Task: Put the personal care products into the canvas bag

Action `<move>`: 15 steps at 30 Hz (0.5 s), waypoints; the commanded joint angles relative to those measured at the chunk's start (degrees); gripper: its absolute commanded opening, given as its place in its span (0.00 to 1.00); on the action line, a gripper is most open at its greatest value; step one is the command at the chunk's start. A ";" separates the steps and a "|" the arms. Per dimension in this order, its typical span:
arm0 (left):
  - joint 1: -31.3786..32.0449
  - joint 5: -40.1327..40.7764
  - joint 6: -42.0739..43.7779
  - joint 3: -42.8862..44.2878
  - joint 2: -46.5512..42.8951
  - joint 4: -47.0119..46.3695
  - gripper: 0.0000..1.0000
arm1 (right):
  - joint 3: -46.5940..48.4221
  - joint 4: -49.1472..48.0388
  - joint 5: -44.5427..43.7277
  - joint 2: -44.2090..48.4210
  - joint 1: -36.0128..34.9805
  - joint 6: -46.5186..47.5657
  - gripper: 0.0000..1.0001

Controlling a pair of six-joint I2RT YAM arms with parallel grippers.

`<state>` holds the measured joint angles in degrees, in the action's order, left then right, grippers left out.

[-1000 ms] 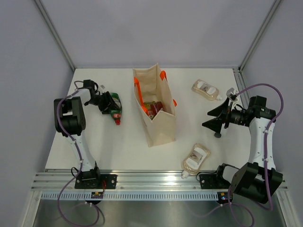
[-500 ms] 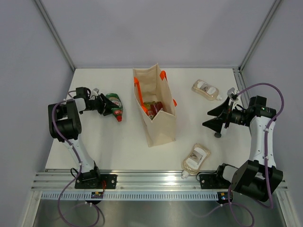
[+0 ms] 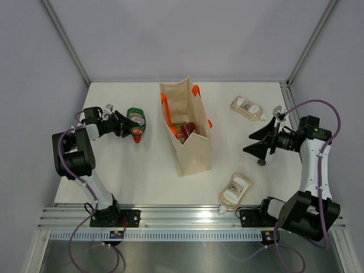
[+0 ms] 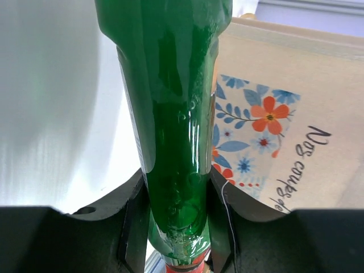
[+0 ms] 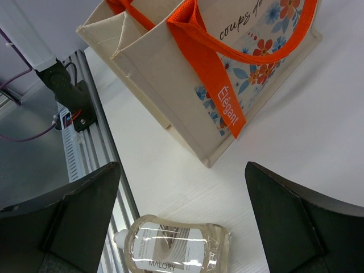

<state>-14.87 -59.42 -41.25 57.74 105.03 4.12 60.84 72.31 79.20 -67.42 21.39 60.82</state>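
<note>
My left gripper [image 3: 118,126] is shut on the green squeeze bottle [image 3: 135,119], left of the canvas bag [image 3: 185,128]. In the left wrist view the bottle [image 4: 170,114] fills the gap between my fingers [image 4: 132,227], red cap farthest from the camera, with the bag's flowered side [image 4: 273,131] behind it. The bag stands upright with orange handles [image 5: 210,74], and a red item [image 3: 185,131] shows inside. One beige pouch [image 3: 247,108] lies at the back right, another [image 3: 235,190] at the front right, also in the right wrist view [image 5: 170,250]. My right gripper [image 3: 257,143] is open and empty.
The aluminium rail [image 3: 187,219] runs along the table's near edge, also in the right wrist view [image 5: 91,148]. Grey walls close in the back and sides. The right arm's cable [image 3: 318,108] loops above the right edge.
My left gripper has turned and lifted the green bottle, its cap now pointing at the near edge. The right arm has not moved.
</note>
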 commanded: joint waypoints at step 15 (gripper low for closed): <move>-0.16 -0.70 -34.22 -6.67 -22.85 -33.56 0.00 | 2.44 1.69 2.63 -0.52 0.50 2.64 0.99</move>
<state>-14.96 -59.07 -65.39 50.17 86.96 -15.84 60.90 73.21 79.22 -67.81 21.41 61.43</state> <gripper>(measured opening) 0.402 0.993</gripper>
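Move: Off to the left hand's right by about 23 cm, its middle some 5 cm nearer the base and about 3 cm higher, stands the canvas bag, the place for the green bottle this hand already holds. A red bottle sits inside the bag, also about 23 cm right and 4 cm back. The near clear bottle lies roughly 28 cm back and 42 cm right, 7 cm lower. From the right hand the bag is some 11 cm ahead, 21 cm left and 12 cm lower. Lifting the green bottle almost straight up beside the bag's left side, the left hand climbs about 11 cm, slowly at first and then faster, without yet crossing towards the bag. The downward-slanting fingers tip up some 10 degrees towards level and turn slightly counter-clockwise, keeping their pinch around the bottle. ##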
